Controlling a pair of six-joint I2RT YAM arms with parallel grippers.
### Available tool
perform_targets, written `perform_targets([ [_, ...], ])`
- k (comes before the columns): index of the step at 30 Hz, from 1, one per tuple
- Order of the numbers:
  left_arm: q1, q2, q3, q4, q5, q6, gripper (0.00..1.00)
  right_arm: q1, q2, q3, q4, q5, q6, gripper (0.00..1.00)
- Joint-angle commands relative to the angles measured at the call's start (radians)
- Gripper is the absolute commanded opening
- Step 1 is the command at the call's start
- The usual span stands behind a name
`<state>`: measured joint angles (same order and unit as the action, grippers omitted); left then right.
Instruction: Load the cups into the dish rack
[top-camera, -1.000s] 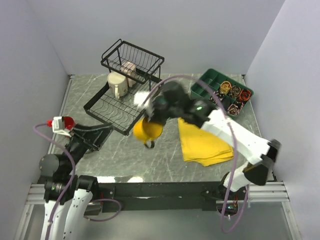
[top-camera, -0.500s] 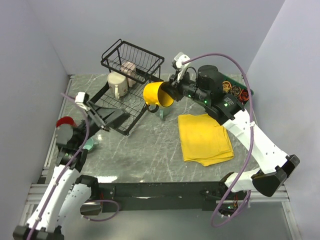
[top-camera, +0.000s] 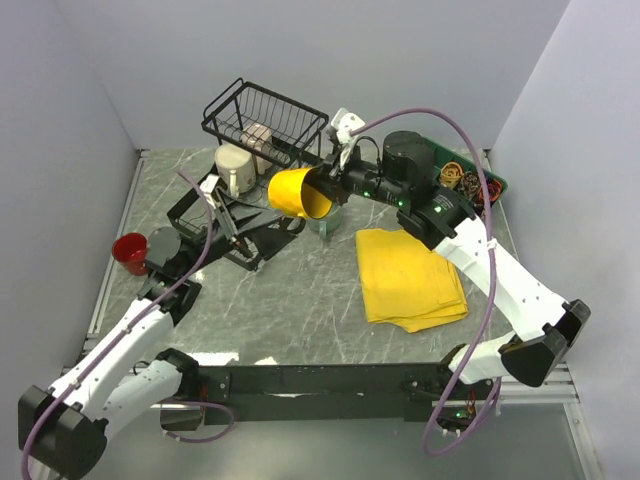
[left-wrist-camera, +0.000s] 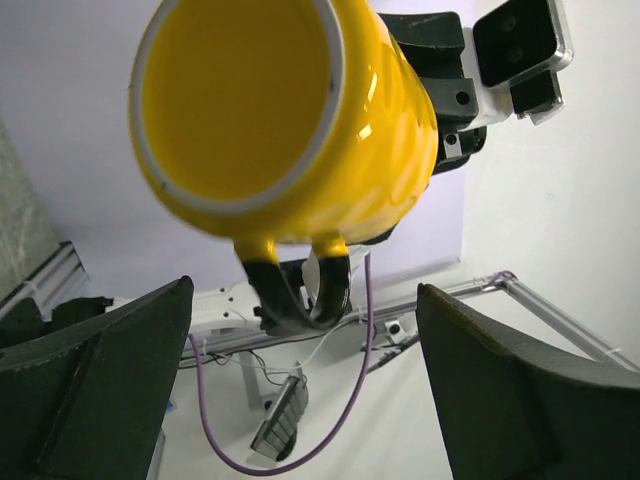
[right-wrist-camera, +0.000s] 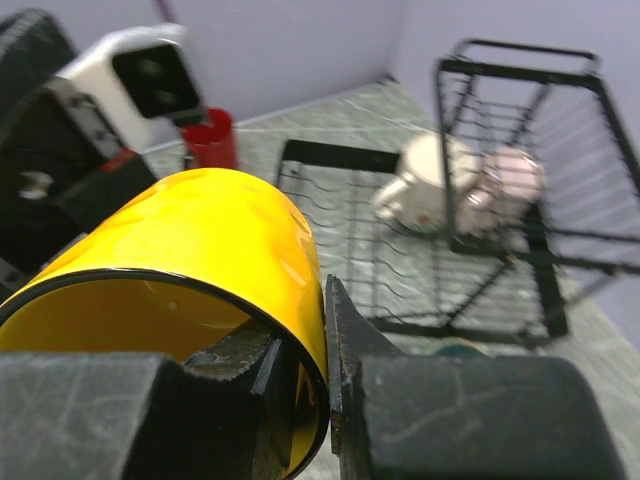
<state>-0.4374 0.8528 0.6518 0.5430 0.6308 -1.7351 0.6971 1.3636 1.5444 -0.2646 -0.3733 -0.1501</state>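
My right gripper (top-camera: 318, 190) (right-wrist-camera: 305, 330) is shut on the rim of a yellow cup (top-camera: 295, 192) (right-wrist-camera: 190, 260), one finger inside and one outside. It holds the cup tilted in the air just right of the black wire dish rack (top-camera: 262, 112) (right-wrist-camera: 520, 170). A cream cup (top-camera: 237, 168) (right-wrist-camera: 425, 190) and a lilac-beige cup (top-camera: 260, 140) (right-wrist-camera: 510, 180) sit in the rack. A red cup (top-camera: 130, 250) (right-wrist-camera: 212, 140) stands on the table at the left. My left gripper (top-camera: 240, 225) (left-wrist-camera: 300, 400) is open over the rack's lower tray, below the yellow cup (left-wrist-camera: 290, 120), and holds nothing.
A folded yellow cloth (top-camera: 410, 275) lies right of centre. A green compartment tray (top-camera: 480, 180) with small items sits at the back right. A small teal thing (top-camera: 323, 226) stands on the table under the yellow cup. Grey walls close in the back and sides.
The right arm has lifted the yellow cup higher and carried it back, next to the rack. The left arm has moved right, toward the yellow cup.
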Motion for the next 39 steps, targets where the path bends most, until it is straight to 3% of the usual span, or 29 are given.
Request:
perform_targets([
  [1, -0.047, 0.038, 0.062, 0.135, -0.019, -0.04, 0.99, 0.002, 0.023, 0.046, 0.182, -0.199, 0.059, 0.0],
  [9, -0.061, 0.022, 0.052, 0.164, -0.078, -0.081, 0.85, 0.005, 0.048, 0.079, 0.206, -0.262, 0.078, 0.0],
  [20, -0.103, 0.072, 0.034, 0.377, -0.125, -0.236, 0.7, 0.031, 0.109, 0.154, 0.191, -0.297, 0.01, 0.0],
  [39, -0.113, 0.032, 0.088, 0.255, -0.134, -0.149, 0.59, 0.035, 0.095, 0.115, 0.189, -0.357, 0.0, 0.0],
])
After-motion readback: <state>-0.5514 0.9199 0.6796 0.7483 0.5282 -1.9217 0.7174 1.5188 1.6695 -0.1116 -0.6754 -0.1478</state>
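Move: The yellow mug, handle towards the base, has its middle about 8 cm ahead of the left hand and 5 cm right, roughly level. The left gripper lies some 11 cm back and 9 cm left of the right hand, which already holds the mug, its middle 2 cm back and 5 cm left. From the left hand the teal cup stands about 20 cm ahead, 10 cm right, 33 cm down; the dish rack's middle about 26 cm ahead, 8 cm left, 35 cm down. Still pinching the yellow mug by its rim wall, the right hand carries it about 6 cm left to the left gripper, rising some 3 cm after a small dip and turning nearly 20 degrees counter-clockwise. The left hand rises about 4 cm, its fingers tipping slightly upward, and closes from wide open to a bit over half around where the handle comes in; contact there can't be seen. ##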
